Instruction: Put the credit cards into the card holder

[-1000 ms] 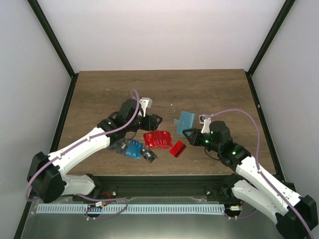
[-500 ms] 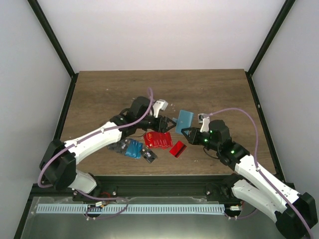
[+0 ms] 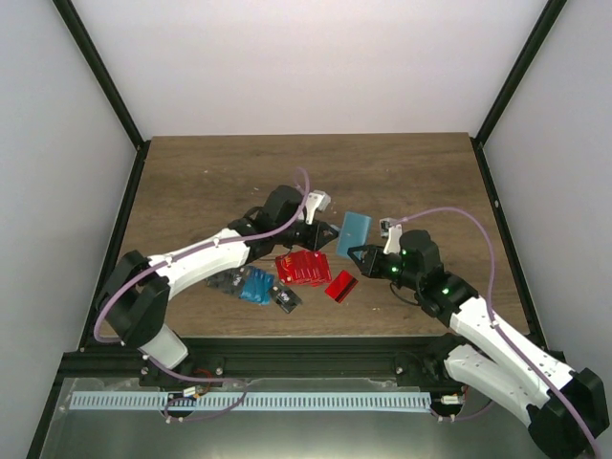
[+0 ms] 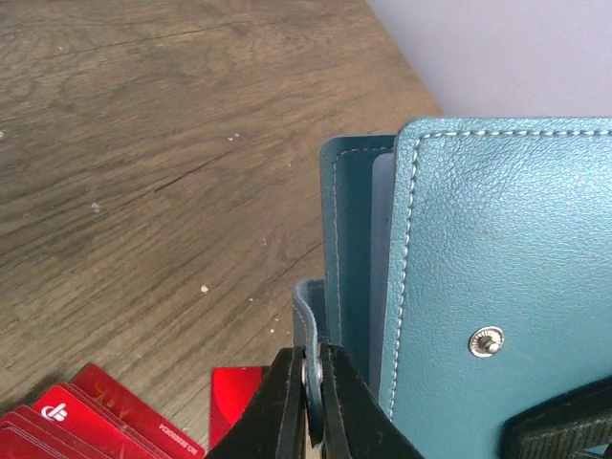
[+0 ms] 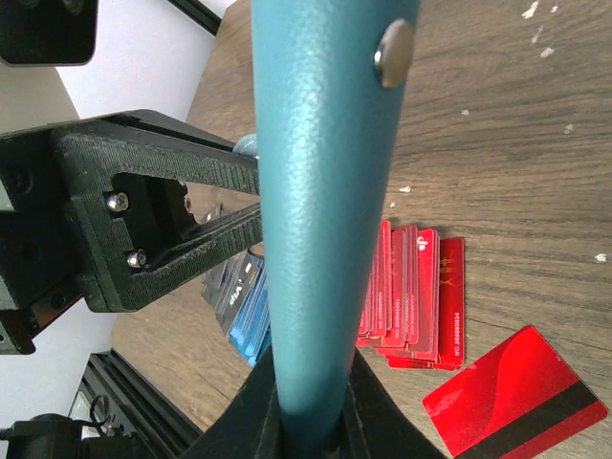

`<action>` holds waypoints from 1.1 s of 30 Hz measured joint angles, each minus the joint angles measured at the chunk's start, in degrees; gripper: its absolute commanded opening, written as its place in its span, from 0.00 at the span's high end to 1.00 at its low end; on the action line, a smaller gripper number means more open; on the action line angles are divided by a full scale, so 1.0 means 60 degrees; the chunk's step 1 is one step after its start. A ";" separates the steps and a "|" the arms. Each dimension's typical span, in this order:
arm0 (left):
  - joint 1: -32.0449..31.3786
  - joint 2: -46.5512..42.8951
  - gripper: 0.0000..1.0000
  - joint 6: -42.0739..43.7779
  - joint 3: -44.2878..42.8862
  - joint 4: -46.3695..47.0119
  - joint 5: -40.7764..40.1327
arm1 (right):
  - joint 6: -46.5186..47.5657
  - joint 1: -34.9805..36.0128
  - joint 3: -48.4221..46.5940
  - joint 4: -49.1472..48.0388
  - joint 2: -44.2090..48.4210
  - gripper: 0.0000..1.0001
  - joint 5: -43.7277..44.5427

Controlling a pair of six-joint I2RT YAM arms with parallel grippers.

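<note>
The teal card holder (image 3: 358, 229) is held upright above the table between both arms. My right gripper (image 3: 360, 252) is shut on its lower edge; in the right wrist view the holder (image 5: 320, 172) rises out of that gripper (image 5: 312, 363). My left gripper (image 3: 331, 233) is shut on the holder's small snap strap (image 4: 308, 316), pinched between the fingertips (image 4: 313, 352) beside the holder's open body (image 4: 497, 249). Red credit cards (image 3: 303, 268) lie fanned below, with one red card (image 3: 340, 286) apart. Blue cards (image 3: 256, 285) and dark cards (image 3: 227, 281) lie nearer the left arm.
Another dark card (image 3: 287, 297) lies near the table's front edge. Black frame posts (image 3: 105, 86) and white walls enclose the wooden table (image 3: 402, 172). The two arms almost meet at the middle of the table.
My left arm has swung right to the card holder and its jaws have closed on the snap strap. The right arm and the holder have stayed put.
</note>
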State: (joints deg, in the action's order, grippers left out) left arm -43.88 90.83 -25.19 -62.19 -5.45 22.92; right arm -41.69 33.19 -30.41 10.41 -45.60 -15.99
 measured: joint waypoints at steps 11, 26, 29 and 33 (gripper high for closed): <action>-0.0011 0.0907 0.96 0.0135 0.0000 0.0160 -0.0528 | -0.0510 -0.0007 0.0601 -0.0546 -0.1184 0.94 0.0477; -0.0015 0.2801 0.96 0.0157 0.0004 0.1009 -0.0758 | -0.0419 -0.1388 0.0769 -0.0911 -0.4044 0.38 0.0233; -0.0018 0.2863 0.96 0.0120 0.0004 0.1049 -0.0761 | -0.0401 -0.1439 0.0619 -0.0506 -0.4302 0.24 0.0481; -0.0018 0.2929 0.96 0.0033 0.0004 0.1067 -0.0772 | -0.0215 -0.1446 0.0146 0.0131 -0.4350 0.12 0.0750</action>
State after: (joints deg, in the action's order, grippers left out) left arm -43.99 108.40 -24.99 -62.17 0.95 18.28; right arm -42.98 24.51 -29.54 11.20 -71.70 -11.49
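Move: Both hands already hold the card holder, the left by its clasp strap. The bare patch of table it is taken to lies some 16 cm below both: from the left hand about 1 cm ahead and 4 cm right, from the right about 7 cm ahead and 1 cm right. From the left hand, the single red card is 5 cm back and 2 cm right, the red card pile level and 8 cm left, both also 16 cm below. Both lower the holder about 12 cm tableward; right opens, letting go and sinking lower, left keeps pinching the strap. ##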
